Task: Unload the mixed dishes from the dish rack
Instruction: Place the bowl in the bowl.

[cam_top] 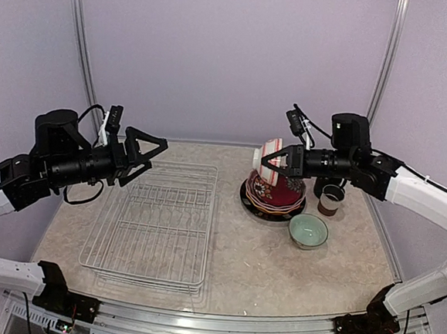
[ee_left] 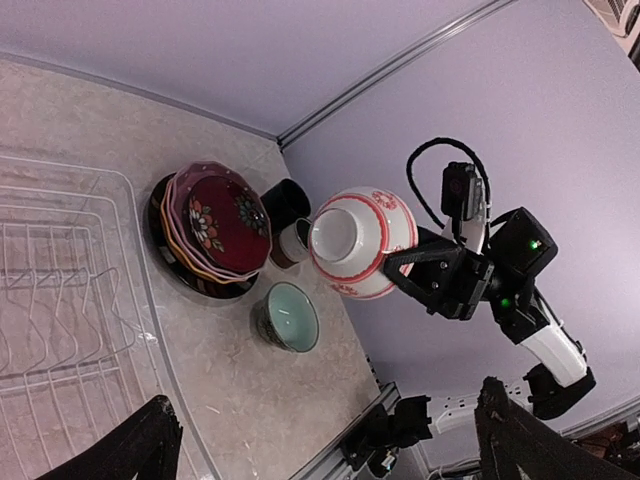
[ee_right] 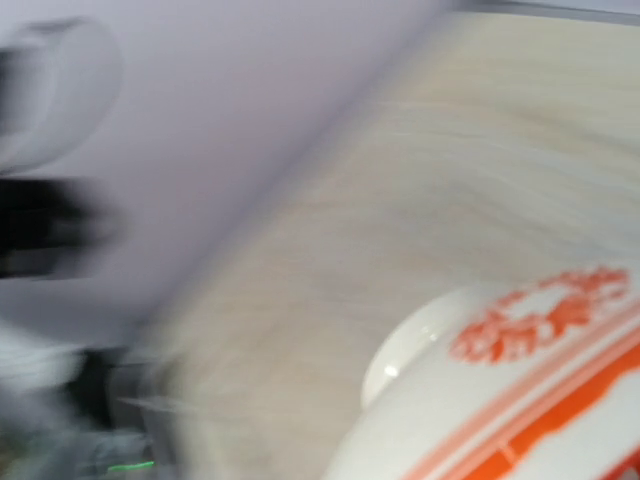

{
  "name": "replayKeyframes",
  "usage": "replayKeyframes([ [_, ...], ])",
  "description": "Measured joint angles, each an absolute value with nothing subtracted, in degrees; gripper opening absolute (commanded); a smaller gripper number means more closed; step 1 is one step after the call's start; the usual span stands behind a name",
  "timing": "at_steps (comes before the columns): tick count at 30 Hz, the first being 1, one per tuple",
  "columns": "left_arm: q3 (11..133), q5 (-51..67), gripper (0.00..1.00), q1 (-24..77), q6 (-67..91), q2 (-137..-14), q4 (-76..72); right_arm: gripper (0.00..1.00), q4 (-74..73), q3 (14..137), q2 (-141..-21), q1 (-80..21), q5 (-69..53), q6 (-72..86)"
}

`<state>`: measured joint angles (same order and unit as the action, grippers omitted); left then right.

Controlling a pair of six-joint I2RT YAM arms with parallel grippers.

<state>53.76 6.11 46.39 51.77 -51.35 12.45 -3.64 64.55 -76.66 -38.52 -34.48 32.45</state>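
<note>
My right gripper is shut on the rim of the red-patterned white bowl, which it holds tilted in the air over a stack of plates topped by the dark red floral bowl. The left wrist view shows that white bowl bottom-on in the right gripper, above the stack. In the blurred right wrist view the bowl shows. My left gripper hangs open, holding nothing, above the far end of the white wire dish rack; its fingertips frame the bottom of its wrist view.
A teal bowl stands in front of the stack. A brown-white cup and a dark cup stand to the stack's right. The rack fills the table's left half.
</note>
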Motion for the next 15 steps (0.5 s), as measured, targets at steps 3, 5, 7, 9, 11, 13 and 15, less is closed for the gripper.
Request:
replayKeyframes([
  [3, 56.16, 5.08, 0.99, 46.28, 50.52, -52.90, 17.06, 0.00, -17.96, 64.99, -74.02, -36.64, -21.23, 25.67],
  [5, 56.51, 4.80, 0.99, 46.26, 49.93, -53.80, 19.07, 0.00, -25.41, 64.99, -73.56, -36.73, -15.18, 23.03],
  [7, 56.51, 4.45, 0.99, 46.24, 49.52, -54.65, 20.62, 0.00, -32.34, 64.88, -73.67, -36.75, -9.63, 21.06],
  [9, 56.51, 4.21, 0.99, 46.22, 49.23, -55.51, 21.98, 0.00, -37.26, 64.51, -73.69, -36.75, -5.48, 19.94],
  [11, 56.53, 4.01, 0.99, 46.19, 49.08, -56.25, 23.00, 0.00, -40.71, 64.12, -73.73, -36.73, -2.28, 19.22],
  [13, 56.64, 3.99, 0.99, 46.19, 48.97, -56.82, 23.64, 0.00, -43.05, 63.61, -74.02, -36.75, 0.27, 18.87],
  [15, 56.66, 3.95, 0.99, 46.19, 48.95, -57.17, 24.25, 0.00, -44.31, 62.78, -74.65, -36.75, 1.93, 18.68],
])
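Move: The green bowl that the held red-and-white bowl is meant for stands about 21 cm to the right of the right gripper, 3 cm farther out and some 28 cm below. The plate stack lies 16 cm ahead of that gripper and 11 cm to its right, and the brown-and-white cup 14 cm ahead and 31 cm right, both near table height. From the empty left gripper, the green bowl is roughly 47 cm right, 8 cm ahead and 31 cm down. Keep the red-and-white bowl pinched in the right gripper and sweep it quickly down and right, about 15 cm each way, towards the green bowl, tipping the fingers down some 50 degrees while turning them clockwise, so the bowl's foot swings downward. Meanwhile lower the open, empty left gripper about 6 cm, dipping its fingertips slightly. ##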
